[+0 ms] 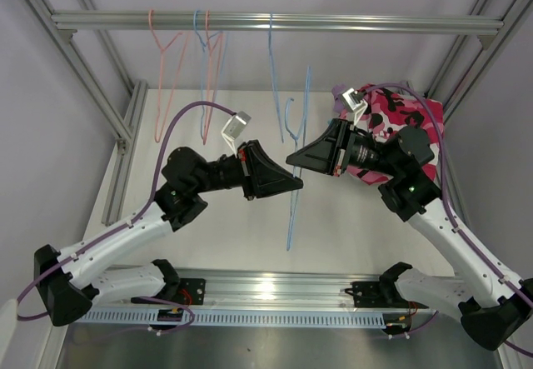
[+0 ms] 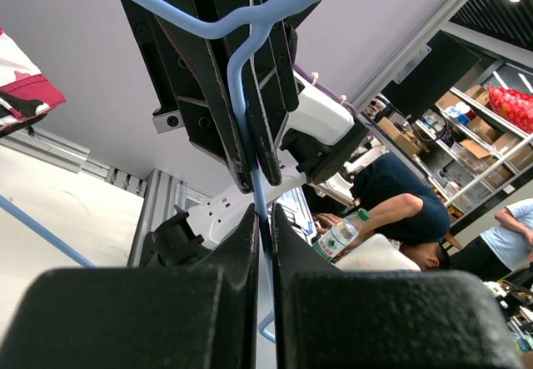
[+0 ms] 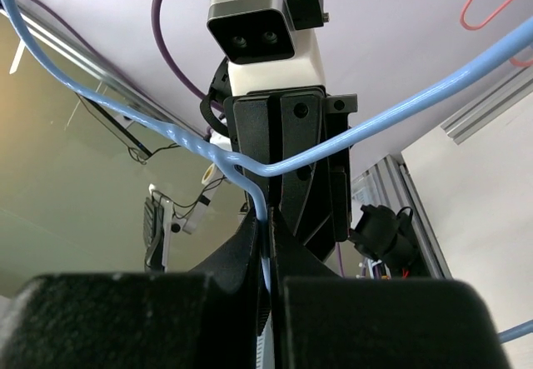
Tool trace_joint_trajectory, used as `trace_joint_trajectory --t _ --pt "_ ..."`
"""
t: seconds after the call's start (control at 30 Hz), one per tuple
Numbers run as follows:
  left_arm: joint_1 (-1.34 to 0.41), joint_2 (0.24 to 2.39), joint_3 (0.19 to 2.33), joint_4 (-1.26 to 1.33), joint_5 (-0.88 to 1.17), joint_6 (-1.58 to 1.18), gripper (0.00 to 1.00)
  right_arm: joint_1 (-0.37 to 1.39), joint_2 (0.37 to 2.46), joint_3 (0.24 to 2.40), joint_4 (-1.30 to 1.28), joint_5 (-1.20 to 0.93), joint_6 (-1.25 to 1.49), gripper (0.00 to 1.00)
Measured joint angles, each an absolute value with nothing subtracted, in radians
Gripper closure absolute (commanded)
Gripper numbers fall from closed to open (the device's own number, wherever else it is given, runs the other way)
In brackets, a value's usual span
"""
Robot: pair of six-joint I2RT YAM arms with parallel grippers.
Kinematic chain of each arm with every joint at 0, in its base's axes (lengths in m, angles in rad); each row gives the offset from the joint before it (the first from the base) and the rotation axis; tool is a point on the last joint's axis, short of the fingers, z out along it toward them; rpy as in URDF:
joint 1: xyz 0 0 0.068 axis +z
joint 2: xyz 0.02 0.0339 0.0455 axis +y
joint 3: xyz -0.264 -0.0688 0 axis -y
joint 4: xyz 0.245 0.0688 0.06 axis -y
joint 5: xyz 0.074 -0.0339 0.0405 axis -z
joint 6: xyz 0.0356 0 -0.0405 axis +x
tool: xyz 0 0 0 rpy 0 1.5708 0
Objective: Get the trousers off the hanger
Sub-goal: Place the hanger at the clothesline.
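A bare light-blue wire hanger (image 1: 291,211) is held in mid-air between both arms, with no cloth on it. My left gripper (image 1: 294,185) is shut on its wire, as the left wrist view (image 2: 265,219) shows. My right gripper (image 1: 292,159) is shut on the same wire just beside it, as the right wrist view (image 3: 266,229) shows. The pink camouflage trousers (image 1: 401,117) lie in a heap at the back right, behind the right arm, and show in the left wrist view (image 2: 23,82). A lilac bit of cloth (image 1: 338,92) peeks out beside them. The other pairs are hidden.
A metal rail (image 1: 275,22) crosses the back. A pink hanger (image 1: 158,48), a blue and pink pair (image 1: 208,48) and a blue hanger (image 1: 271,57) hang from it. Frame posts stand at both sides. A white floor (image 1: 250,236) lies below.
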State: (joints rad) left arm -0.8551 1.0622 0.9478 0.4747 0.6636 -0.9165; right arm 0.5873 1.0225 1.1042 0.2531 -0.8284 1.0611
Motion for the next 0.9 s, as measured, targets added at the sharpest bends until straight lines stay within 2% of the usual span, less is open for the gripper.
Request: trace_joint_trajectory --t 0.1,0.13,0.2,0.23,0.3,0.4,0.67,0.9 --pt "-0.855 1.059 0.948 0.464 0.661 -0.917 0.99 0.589 1.023 1.098 0.261 -0.828 1.061 0.99" --pt "-0.855 1.058 0.948 0.462 0.66 -0.916 0.99 0.59 1.023 1.097 0.262 -0.826 1.059 0.96" --pt "-0.855 1.057 0.947 0.46 0.659 -0.916 0.99 0.591 1.023 1.097 0.261 -0.824 1.058 0.83" --pt "-0.855 1.056 0.945 0.458 0.658 -0.915 1.0 0.593 1.022 1.097 0.261 -0.824 1.059 0.81" --pt "-0.854 1.056 0.943 0.454 0.658 -0.908 1.0 0.596 1.019 1.097 0.255 -0.818 1.062 0.68" --pt "-0.854 1.051 0.943 0.453 0.658 -0.904 1.0 0.596 1.017 1.097 0.243 -0.806 1.054 0.55" --pt "-0.854 1.041 0.943 0.435 0.657 -0.887 1.0 0.596 1.002 1.096 0.18 -0.783 1.019 0.41" --pt "-0.854 1.039 0.957 0.347 0.628 -0.86 1.0 0.595 0.902 1.077 0.069 -0.765 0.954 0.36"
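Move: Both hands already pinch the blue hanger at its neck, at the fingertips of each. From the left hand, the clothesline it is bound for runs crosswise some 42 cm ahead and about 5 cm above; the nearest blue hanger hanging there is about 42 cm ahead, 6 cm left and 10 cm lower. From the right hand, the trousers in the basket lie roughly 32 cm ahead, 35 cm right and 35 cm below. The right hand opens its fingers from shut to about two thirds and lets go of the blue hanger's neck, sinking about 1 cm while it stays beside the hanger, then starts to draw off to its right and back by some 2 cm each way. The left hand, fingers still shut on the stem, keeps hold almost in place and only late sinks about 1.5 cm, its wrist turning some 5 degrees. ##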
